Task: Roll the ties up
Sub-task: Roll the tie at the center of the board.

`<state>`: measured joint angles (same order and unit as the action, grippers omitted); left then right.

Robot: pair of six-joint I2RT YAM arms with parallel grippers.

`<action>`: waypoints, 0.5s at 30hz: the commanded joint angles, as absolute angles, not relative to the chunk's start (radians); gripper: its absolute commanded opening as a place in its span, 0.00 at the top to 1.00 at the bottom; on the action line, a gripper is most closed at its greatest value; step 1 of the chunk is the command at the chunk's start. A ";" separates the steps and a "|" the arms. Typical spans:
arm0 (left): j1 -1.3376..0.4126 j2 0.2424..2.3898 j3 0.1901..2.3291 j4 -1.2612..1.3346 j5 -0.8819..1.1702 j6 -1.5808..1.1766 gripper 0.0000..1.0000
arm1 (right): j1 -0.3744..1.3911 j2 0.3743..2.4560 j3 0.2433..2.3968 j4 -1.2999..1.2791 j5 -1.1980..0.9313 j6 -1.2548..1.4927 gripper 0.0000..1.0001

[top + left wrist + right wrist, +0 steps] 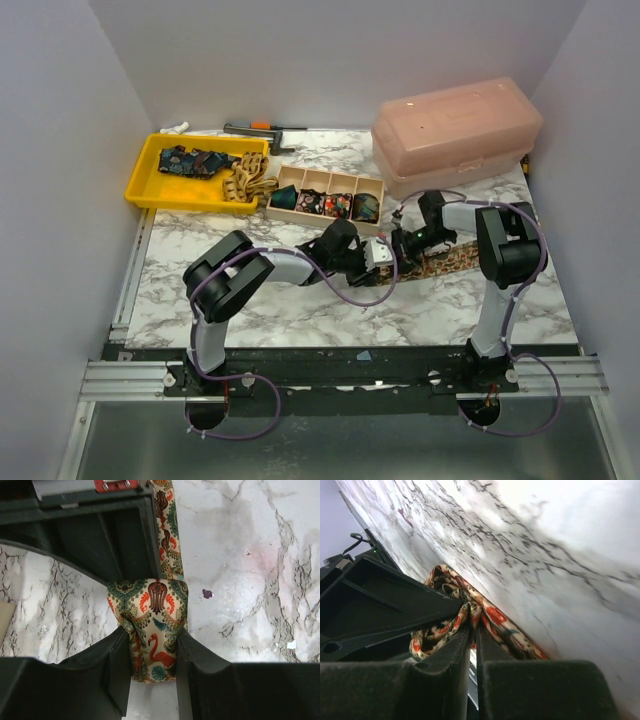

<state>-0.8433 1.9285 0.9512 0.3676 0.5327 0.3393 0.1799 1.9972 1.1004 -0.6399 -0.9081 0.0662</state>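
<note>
A patterned tie [450, 260] with flamingos lies on the marble table right of centre. Its near end is coiled into a small roll [150, 600], and my left gripper [152, 635] is shut on that roll from both sides. The flat strip [170, 530] runs away from the roll. My right gripper [474, 625] meets it from the other side, its jaws almost together with a fold of the tie [495, 617] pinched at the tips. In the top view the left gripper [383, 262] and the right gripper [402, 243] touch at the roll.
A wooden divided box [330, 178] holds four rolled ties: teal [285, 197], multicoloured [325, 204], red patterned and dark green [366, 207]. A yellow tray [150, 160] at the back left holds a dark blue tie [190, 160] and a tan tie [248, 178]. A pink lidded box [455, 130] stands at the back right.
</note>
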 commanded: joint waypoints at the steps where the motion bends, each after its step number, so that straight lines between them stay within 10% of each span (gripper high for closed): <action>1: -0.859 2.040 0.920 0.039 0.421 0.390 0.72 | 0.126 1.962 1.167 -0.748 -0.889 -0.028 0.82; 15: -0.861 2.045 0.930 0.029 0.423 0.383 0.70 | 0.152 1.896 1.169 -0.845 -1.000 -0.095 0.50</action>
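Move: Just to the right hand's left, about 4 cm off and some 2 cm back at nearly the same height, sits the part-rolled tie, which the left fingers hold right at their hand point. The tie's flat strip lies on the table, its middle about 9 cm to the right hand's right, level with it and 2 cm lower. The divided box stands some 16 cm ahead and 18 cm to the left of the right hand. Backing off from the rolled tie, the right hand goes right and a little forward by about 3 cm, its fingers spreading from almost shut to half open. It then climbs clear over the strip, ending about 5 cm higher, and starts swinging back left towards the roll with a slight tilt. The left hand stays put, keeping its pinch on the roll. ##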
